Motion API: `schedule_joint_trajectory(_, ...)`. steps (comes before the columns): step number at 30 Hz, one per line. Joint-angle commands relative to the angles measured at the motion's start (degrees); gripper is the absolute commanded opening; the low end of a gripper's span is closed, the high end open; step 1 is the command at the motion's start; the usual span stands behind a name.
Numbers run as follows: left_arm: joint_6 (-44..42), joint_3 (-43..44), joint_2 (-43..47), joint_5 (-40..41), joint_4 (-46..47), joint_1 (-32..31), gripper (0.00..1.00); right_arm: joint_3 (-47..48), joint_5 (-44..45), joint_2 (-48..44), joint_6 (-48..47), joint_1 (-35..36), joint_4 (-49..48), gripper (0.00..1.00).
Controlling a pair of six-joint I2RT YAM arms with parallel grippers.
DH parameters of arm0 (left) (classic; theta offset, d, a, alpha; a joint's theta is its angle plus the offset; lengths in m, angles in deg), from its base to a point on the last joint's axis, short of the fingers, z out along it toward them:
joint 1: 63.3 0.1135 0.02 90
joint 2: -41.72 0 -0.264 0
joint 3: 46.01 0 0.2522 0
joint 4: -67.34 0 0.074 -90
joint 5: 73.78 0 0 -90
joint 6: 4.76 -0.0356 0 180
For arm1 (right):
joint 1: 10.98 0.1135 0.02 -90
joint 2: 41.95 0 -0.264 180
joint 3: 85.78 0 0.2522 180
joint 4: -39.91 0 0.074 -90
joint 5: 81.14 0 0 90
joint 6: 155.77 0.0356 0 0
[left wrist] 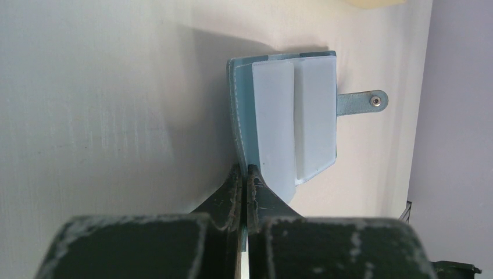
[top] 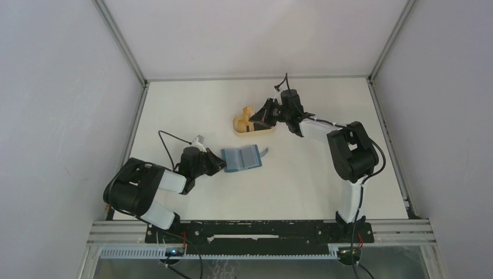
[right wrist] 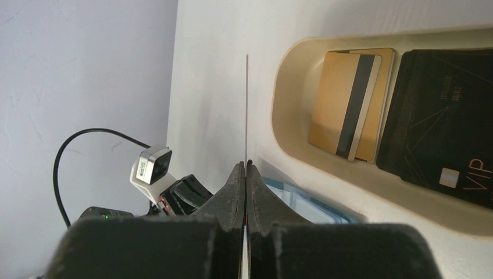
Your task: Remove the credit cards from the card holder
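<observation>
The teal-blue card holder [top: 242, 157] lies open on the white table, its pale inner pockets [left wrist: 290, 122] up and its closure tab [left wrist: 361, 102] pointing away. My left gripper [left wrist: 244, 170] is shut on the holder's near edge. My right gripper [right wrist: 245, 164] is shut on a thin credit card [right wrist: 247, 104] seen edge-on, held just beside the tan tray [right wrist: 285, 110]. Inside the tray lie two gold credit cards [right wrist: 346, 104] and a black one [right wrist: 442, 122]. In the top view the right gripper [top: 260, 119] hovers at the tray [top: 253, 129].
White walls with metal frame rails enclose the table on the left, back and right. The left arm's wrist camera [right wrist: 152, 165] and its cable show below the right gripper. The card holder [right wrist: 308, 203] lies just short of the tray.
</observation>
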Motion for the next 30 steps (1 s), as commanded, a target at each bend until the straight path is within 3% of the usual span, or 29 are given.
schedule_joint_trajectory(1, -2.56, -1.01, -2.37, 3.47, -10.47, -0.69, 0.00, 2.95, 2.02, 1.75, 0.64, 1.35, -1.08, 0.00)
schedule_joint_trajectory(19, -2.52, -1.91, -0.96, 4.51, -10.69, -0.69, 0.00, 10.42, 4.42, 10.91, 2.90, 1.98, 0.57, 0.00)
schedule_joint_trajectory(30, -2.51, -2.06, -0.81, 4.52, -10.81, -0.69, 0.00, 10.16, 4.26, 12.15, 1.48, 3.70, 3.29, 0.00)
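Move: A little beyond and well below the right hand, which already holds a gold card, the gold cards in the tray lie about 6 cm ahead, 2 cm to the left and 11 cm down. The tray's black cards are about 6 cm ahead and 5 cm to the right, at that same level; the card holder sits some 8 cm back and 3 cm left, also near table height. From the left hand, the gold cards are roughly 17 cm ahead and 10 cm right. Lowering the gold card towards the gold cards in the tray, the right hand sinks steadily by about 6 cm and drifts some 3 cm left; it also reaches forward nearly 3 cm, then eases back 1 cm near the end. Its fingers keep their pinch, tipping down only slightly. The left hand stays put, still pinching the card holder's left edge. ##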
